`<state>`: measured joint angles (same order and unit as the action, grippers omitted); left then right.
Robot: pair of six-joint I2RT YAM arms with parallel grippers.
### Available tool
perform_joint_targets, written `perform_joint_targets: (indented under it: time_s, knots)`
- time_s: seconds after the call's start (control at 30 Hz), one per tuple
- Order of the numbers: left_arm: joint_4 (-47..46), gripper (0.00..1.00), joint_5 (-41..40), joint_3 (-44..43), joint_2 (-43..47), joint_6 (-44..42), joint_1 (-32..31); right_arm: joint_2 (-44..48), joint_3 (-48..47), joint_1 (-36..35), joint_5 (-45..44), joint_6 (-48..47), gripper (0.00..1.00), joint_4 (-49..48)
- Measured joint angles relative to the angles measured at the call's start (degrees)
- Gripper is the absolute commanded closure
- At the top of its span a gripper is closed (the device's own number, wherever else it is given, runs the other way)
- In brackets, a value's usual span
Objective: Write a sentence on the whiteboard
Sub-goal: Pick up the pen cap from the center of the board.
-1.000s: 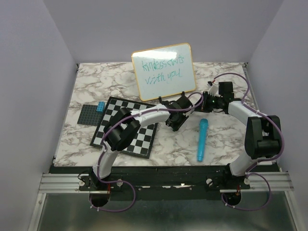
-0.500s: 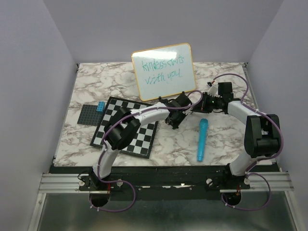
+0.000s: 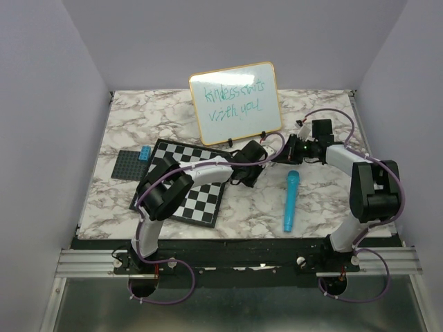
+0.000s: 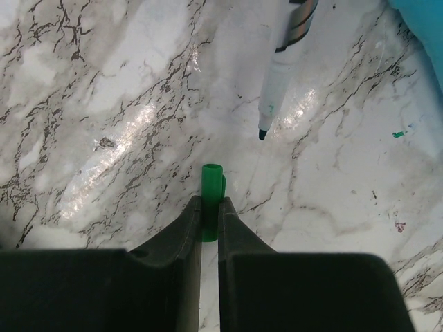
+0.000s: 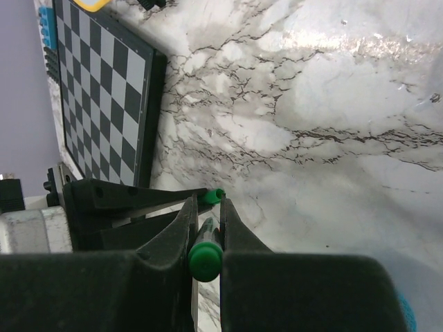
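Observation:
The whiteboard [image 3: 235,104] stands propped at the back of the table, with the sentence [image 3: 228,99] on it in two lines of green handwriting. My left gripper [image 4: 210,200] is shut on a small green marker cap [image 4: 212,181] just above the marble top. My right gripper [image 5: 206,200] is shut on the green marker [image 5: 205,254]. The marker's white barrel and dark tip [image 4: 275,86] point down toward the cap from a short way off. In the top view the two grippers [image 3: 257,158] [image 3: 282,151] meet in front of the whiteboard, over the middle of the table.
A checkered board [image 3: 183,187] lies left of the grippers, under the left arm. A grey baseplate [image 3: 128,164] with a blue brick [image 3: 145,153] sits further left. A teal cylinder [image 3: 290,200] lies on the marble just right of centre.
My left jaws have closed onto the green cap. The left arm has shifted a little to the left and its elbow has dropped. The right gripper keeps its grip on the marker.

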<state>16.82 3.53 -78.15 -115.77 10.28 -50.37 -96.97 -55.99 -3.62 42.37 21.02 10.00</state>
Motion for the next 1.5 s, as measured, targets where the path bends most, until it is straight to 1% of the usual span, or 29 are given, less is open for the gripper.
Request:
perform_joint_targets:
  time_s: [0.17,0.4,0.77,1.07,1.5]
  knots:
    - [-2.19,1.00,0.02,1.42,0.70,-0.33,0.00,-1.84,0.02,-0.02,1.81,1.44,1.00,-0.13]
    - [-1.97,1.00,0.15,2.89,1.99,-1.03,0.00,-1.88,0.02,-0.02,2.86,2.27,1.00,-0.61]
    - [-1.86,1.00,0.28,9.55,7.30,-1.84,0.00,-2.16,0.48,-0.02,5.33,4.55,0.99,-2.12]
    - [-4.70,1.00,1.16,14.14,10.32,-3.69,-0.15,-5.07,2.73,-1.03,7.10,8.35,1.00,-4.96]
    - [-5.49,1.00,1.46,15.08,11.21,-4.46,-0.63,-6.23,3.58,-3.34,8.76,12.07,1.00,-8.33]
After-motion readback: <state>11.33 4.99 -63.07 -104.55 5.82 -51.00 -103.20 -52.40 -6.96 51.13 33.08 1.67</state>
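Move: The left fingers hold the green cap just above the table; the pen's tip is about 3 cm ahead of that hand, 4 cm right and 3 cm up. From the right hand, gripping the pen, the cap is some 4 cm back, 10 cm left and 6 cm below. The microphone's middle sits about 7 cm back and 12 cm right of the left hand, the chessboard's roughly 23 cm left and 1 cm ahead. Left hand carries the cap about 5 cm back-left; right follows similarly, sinking 2 cm and tilting the pen. ##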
